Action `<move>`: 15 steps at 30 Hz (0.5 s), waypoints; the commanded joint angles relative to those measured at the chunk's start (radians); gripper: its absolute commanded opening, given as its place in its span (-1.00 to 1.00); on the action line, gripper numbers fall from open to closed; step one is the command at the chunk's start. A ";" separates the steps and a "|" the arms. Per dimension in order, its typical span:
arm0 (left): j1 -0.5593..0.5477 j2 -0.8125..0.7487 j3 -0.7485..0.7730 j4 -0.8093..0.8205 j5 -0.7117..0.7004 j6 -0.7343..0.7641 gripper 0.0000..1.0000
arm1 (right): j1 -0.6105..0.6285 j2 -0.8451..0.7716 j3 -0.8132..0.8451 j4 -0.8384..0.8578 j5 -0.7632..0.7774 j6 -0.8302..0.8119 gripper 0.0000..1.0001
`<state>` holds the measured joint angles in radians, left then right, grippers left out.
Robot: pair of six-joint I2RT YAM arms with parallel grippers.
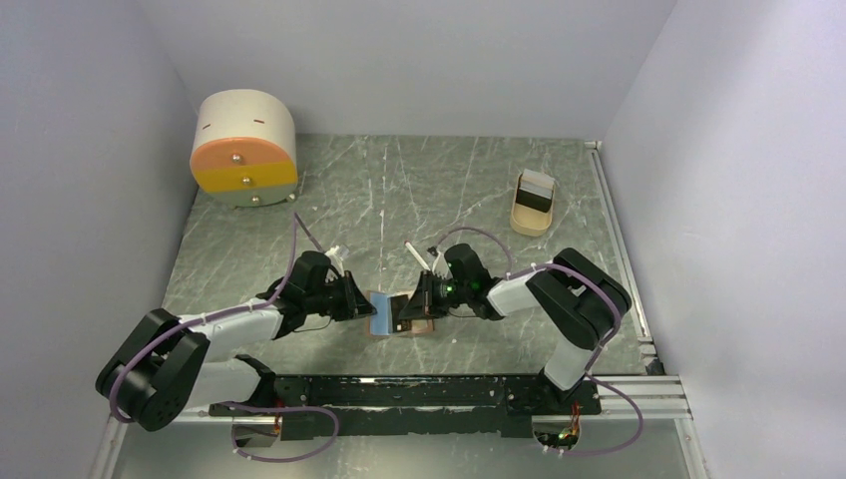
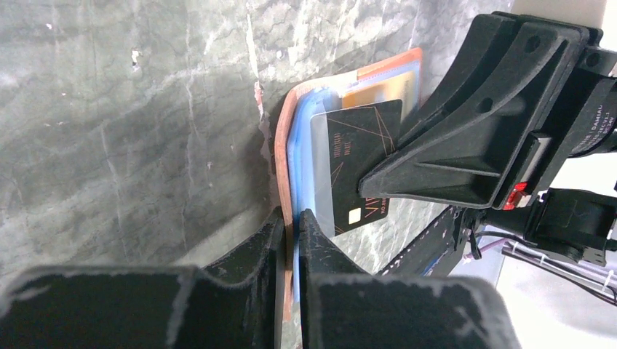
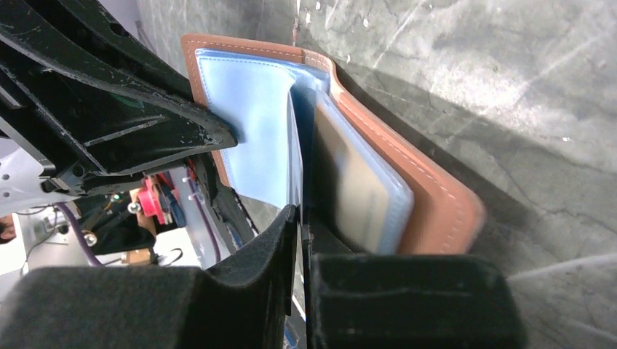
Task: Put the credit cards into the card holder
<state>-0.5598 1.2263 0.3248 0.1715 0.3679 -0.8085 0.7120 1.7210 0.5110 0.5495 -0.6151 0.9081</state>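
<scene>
The card holder (image 1: 383,313), brown outside and pale blue inside, lies open between my two grippers. My left gripper (image 2: 291,227) is shut on the holder's brown cover and blue lining (image 2: 285,145). A black credit card (image 2: 361,156) with gold lines sits partly inside a clear sleeve, and my right gripper (image 3: 300,218) is shut on its thin edge. An orange card (image 2: 380,89) sits in a pocket behind it, and a beige card (image 3: 355,182) shows in a sleeve. From above, the left gripper (image 1: 365,305) and right gripper (image 1: 413,304) face each other across the holder.
A cream and orange round drawer box (image 1: 244,148) stands at the back left. At the back right, a beige tray (image 1: 532,220) holds a black card with a white band (image 1: 537,190). A metal rail (image 1: 619,239) runs along the table's right edge.
</scene>
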 commanded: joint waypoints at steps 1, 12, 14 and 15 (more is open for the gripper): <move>0.003 0.021 -0.012 0.108 0.078 -0.014 -0.74 | 0.012 0.001 0.058 -0.184 0.039 -0.104 -0.73; 0.004 0.016 -0.024 0.120 0.077 -0.026 -0.73 | 0.012 -0.123 0.088 -0.409 0.258 -0.182 -0.23; 0.003 0.019 -0.028 0.123 0.075 -0.026 -0.74 | 0.013 -0.136 0.086 -0.433 0.279 -0.190 -0.22; 0.004 0.021 -0.031 0.128 0.076 -0.028 -0.73 | 0.012 -0.141 0.086 -0.438 0.287 -0.191 -0.20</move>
<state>-0.5579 1.2488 0.3134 0.2569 0.4164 -0.8307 0.7219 1.6012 0.5934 0.2344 -0.4419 0.7673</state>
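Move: The card holder lies open, its middle about 2 cm to the left of the right hand, level with it fore and aft and roughly 2 cm lower; the black card stands by its fold, still pinched at its right part, card middle about 1 cm left of that hand. The pen lies some 12 cm ahead and 2 cm to the right. From the left hand, already gripping the holder's left edge, the holder's middle is about 6 cm to the right and 2 cm lower. The black card is let go by the right fingers, which open to a bit over a third while the hand eases forward and to the right, about 2.5 cm in all, its fingertips tipping down some 10 degrees and staying around the card's outer edge. The left hand keeps its pinch on the holder's left edge and shifts about 1 cm right, rising slightly. ##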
